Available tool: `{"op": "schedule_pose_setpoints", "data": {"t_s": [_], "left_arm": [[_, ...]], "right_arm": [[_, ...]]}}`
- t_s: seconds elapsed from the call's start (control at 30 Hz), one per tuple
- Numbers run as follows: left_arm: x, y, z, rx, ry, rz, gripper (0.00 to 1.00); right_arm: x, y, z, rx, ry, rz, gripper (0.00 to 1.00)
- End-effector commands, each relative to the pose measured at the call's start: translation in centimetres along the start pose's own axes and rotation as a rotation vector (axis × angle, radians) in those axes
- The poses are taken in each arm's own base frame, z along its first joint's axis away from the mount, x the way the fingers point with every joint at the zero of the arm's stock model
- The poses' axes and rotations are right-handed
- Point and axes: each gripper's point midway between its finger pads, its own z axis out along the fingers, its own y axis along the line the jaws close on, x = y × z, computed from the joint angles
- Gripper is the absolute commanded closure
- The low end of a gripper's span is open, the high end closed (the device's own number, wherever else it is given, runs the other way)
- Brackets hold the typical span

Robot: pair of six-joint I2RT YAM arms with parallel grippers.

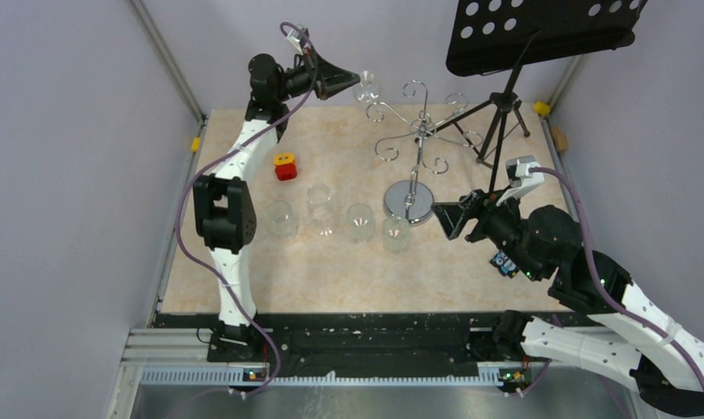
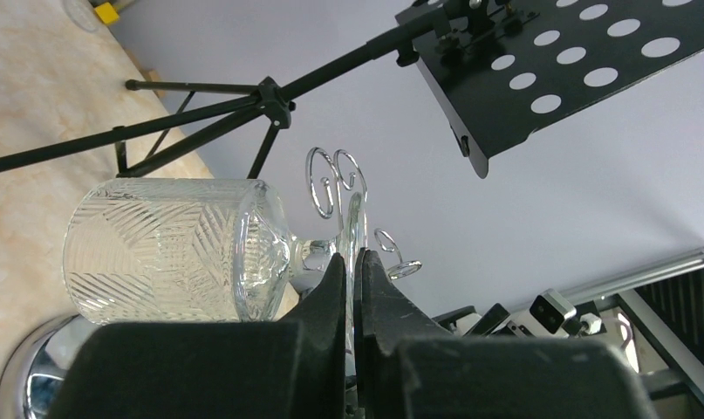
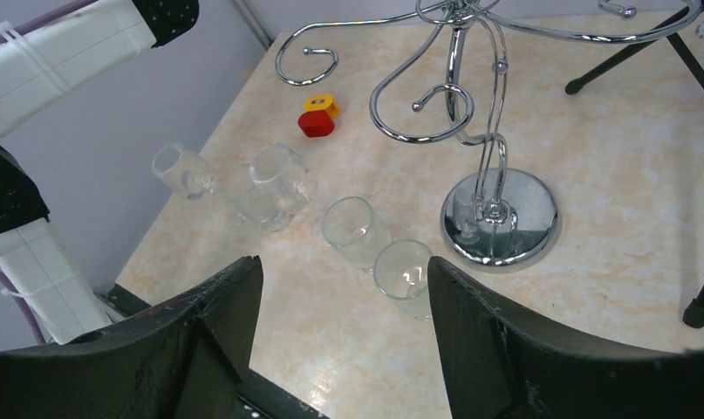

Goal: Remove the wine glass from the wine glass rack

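Note:
The wine glass (image 2: 174, 249), cut with a ribbed pattern, lies sideways in the left wrist view. Its thin foot (image 2: 355, 223) stands edge-on between the fingers of my left gripper (image 2: 355, 262), which is shut on it. From above, the wine glass (image 1: 366, 87) hangs high at the back, just left of the wine glass rack (image 1: 418, 131). The rack's curled chrome arms (image 2: 335, 179) show right behind the foot; whether they touch it I cannot tell. My right gripper (image 3: 344, 262) is open and holds nothing, high beside the rack's round base (image 1: 409, 201).
Several tumblers (image 1: 359, 220) stand in a row in front of the rack base (image 3: 505, 218); one tumbler (image 3: 400, 271) sits far below my right fingers. A red and yellow block (image 1: 284, 166) lies to the left. A black music stand (image 1: 540, 35) rises at the back right.

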Motion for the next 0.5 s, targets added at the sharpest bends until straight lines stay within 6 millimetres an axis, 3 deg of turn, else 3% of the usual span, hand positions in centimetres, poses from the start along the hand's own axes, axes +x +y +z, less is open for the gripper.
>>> {"op": "schedule_pose_setpoints", "data": {"t_s": [0.0, 0.13, 0.3, 0.43, 0.47], "left_arm": [[-1.6, -8.4, -3.0, 0.080, -0.113, 0.179, 1.00], [-1.8, -9.5, -5.5, 0.045, -0.198, 0.179, 1.00], [-0.5, -10.8, -8.4, -0.025, -0.281, 0.159, 1.00], [1.4, -13.0, -10.3, -0.034, -0.355, 0.115, 1.00], [2.1, -14.4, -10.9, -0.016, -0.373, 0.110, 1.00]], "right_arm": [[-1.3, 1.1, 0.0, -0.043, -0.046, 0.043, 0.31], [-1.1, 1.5, 0.3, -0.050, -0.032, 0.057, 0.33], [-0.9, 2.7, 0.8, -0.098, -0.026, 0.076, 0.33], [-1.1, 3.9, 1.1, -0.157, -0.044, 0.099, 0.33], [-1.1, 4.3, 1.2, -0.177, -0.048, 0.101, 0.32]]}}
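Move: The held wine glass hangs bowl-down from the left fingertips, its middle some 7 cm below and 3 cm right. The standing glass row, where it may be headed, centres about 18 cm back, 7 cm left and 32 cm below; the rack hub is 11 cm back, 16 cm right, nearly level. The toy blocks lie straight left about 17 cm, 37 cm below. From the right hand, the held glass is roughly 30 cm ahead, 13 cm left and 4 cm below. The wine glass, still pinched by its foot in the left fingers, is carried left about 8 cm away from the rack. Part-way the path bends back towards the base and climbs, while the hand turns some 15 degrees counter-clockwise. The empty right hand, fingers staying open, eases about 2 cm left. ##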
